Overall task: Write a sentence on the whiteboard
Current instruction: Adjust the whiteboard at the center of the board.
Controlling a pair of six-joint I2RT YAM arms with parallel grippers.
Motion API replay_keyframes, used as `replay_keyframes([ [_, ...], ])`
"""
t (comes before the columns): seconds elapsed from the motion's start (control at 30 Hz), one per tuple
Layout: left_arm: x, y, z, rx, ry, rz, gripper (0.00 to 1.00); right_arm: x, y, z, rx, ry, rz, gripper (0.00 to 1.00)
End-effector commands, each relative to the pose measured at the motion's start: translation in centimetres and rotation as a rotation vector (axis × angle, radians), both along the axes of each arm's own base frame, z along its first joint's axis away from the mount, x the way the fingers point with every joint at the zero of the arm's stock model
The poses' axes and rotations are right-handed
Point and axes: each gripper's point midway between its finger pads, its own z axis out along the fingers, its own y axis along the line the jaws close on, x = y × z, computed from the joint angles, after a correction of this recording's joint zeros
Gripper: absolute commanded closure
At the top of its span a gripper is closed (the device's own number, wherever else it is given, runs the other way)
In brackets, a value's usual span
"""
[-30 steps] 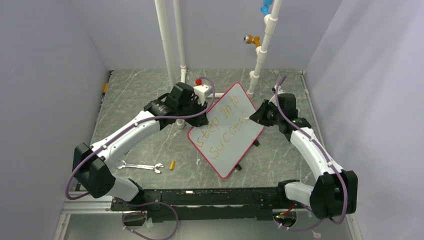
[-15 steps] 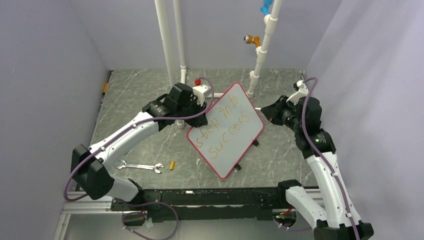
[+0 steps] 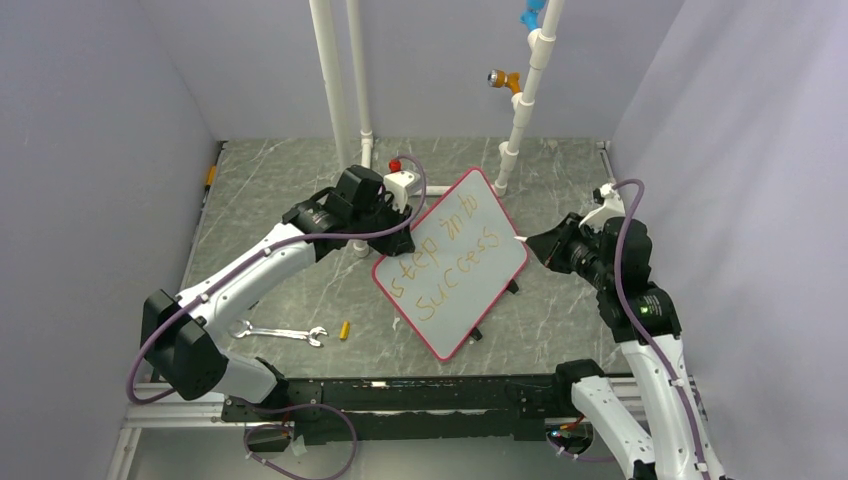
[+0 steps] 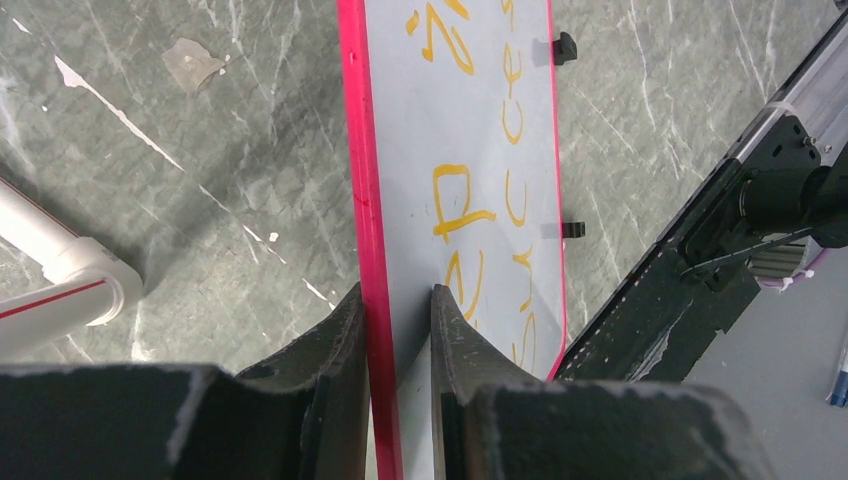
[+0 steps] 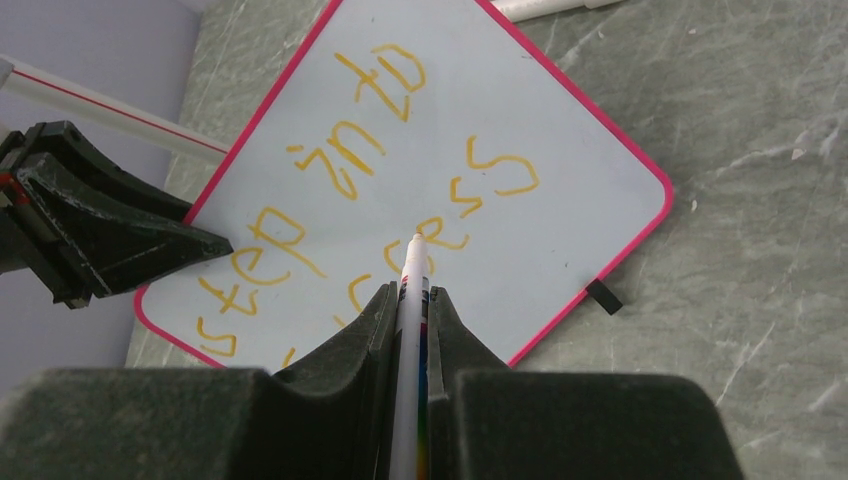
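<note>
The whiteboard [image 3: 452, 325], white with a red-pink rim, stands tilted on the marble table. Its sentence [image 3: 447, 262] in orange-yellow letters reads "step into success" over two lines. My left gripper [image 3: 404, 236] is shut on the board's left edge; in the left wrist view the left gripper [image 4: 396, 300] pinches the pink rim of the whiteboard [image 4: 420, 150]. My right gripper [image 3: 547, 246] hangs just right of the board, shut on a white marker [image 5: 413, 262]. The marker's tip points at the whiteboard [image 5: 560, 215] without touching it.
A wrench [image 3: 283, 333] and a small yellow cap [image 3: 344, 330] lie left of the board near the front. White pipes [image 3: 335, 90] rise at the back, one with an orange valve [image 3: 500, 79]. Two black clips [image 3: 512, 286] sit on the board's lower right edge.
My right arm has drawn back to the right and risen, taking the marker off the end of "success". The left gripper and the board have stayed put.
</note>
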Motion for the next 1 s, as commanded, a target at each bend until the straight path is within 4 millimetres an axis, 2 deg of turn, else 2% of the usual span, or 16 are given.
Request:
replay_keyframes([
  [0.0, -1.5, 0.5, -1.6, 0.04, 0.023, -0.054, 1.0, -0.7, -0.1, 0.1, 0.013, -0.007, -0.007, 1.0],
  [0.2, -1.7, -1.3, -1.8, 0.02, 0.054, -0.081, 1.0, -1.2, -0.6, 0.6, -0.005, -0.022, -0.025, 1.0],
  [0.43, -1.1, -3.8, -2.8, 0.07, 0.073, -0.172, 1.0, -1.7, -2.5, 1.0, -0.047, -0.042, -0.121, 1.0],
  [0.6, -2.1, -5.7, -3.2, 0.056, 0.104, -0.308, 1.0, -2.3, -3.1, 1.4, -0.044, -0.06, -0.153, 1.0],
  [0.77, -2.1, -6.4, -3.5, 0.079, 0.081, -0.41, 1.0, -2.5, -3.3, 1.4, -0.047, -0.061, -0.163, 1.0],
  [0.97, -3.2, -7.7, -3.9, 0.078, 0.083, -0.501, 1.0, -2.6, -3.6, 1.7, -0.05, -0.074, -0.18, 1.0],
])
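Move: The left fingers already pinch the whiteboard's upper-left edge, its middle about 10 cm to the right, no farther out, and 9 cm lower. From that hand the valve pipe's foot stands roughly 21 cm right and 20 cm farther out, the upright pipe's foot some 11 cm left and 7 cm out, both about 18 cm lower. From the right hand, which holds the pen, the whiteboard's middle lies about 12 cm left, 4 cm ahead, 17 cm below. Keeping its pinch on the whiteboard's edge, the left hand waits briefly, then carries that edge about 8 cm to the right, bowing slightly forward and coming back, nearly level, while it turns some 20 degrees clockwise. Meanwhile the right hand, still gripping the pen clear above the whiteboard, shifts about 3 cm right and 2.5 cm back with a small clockwise turn. ##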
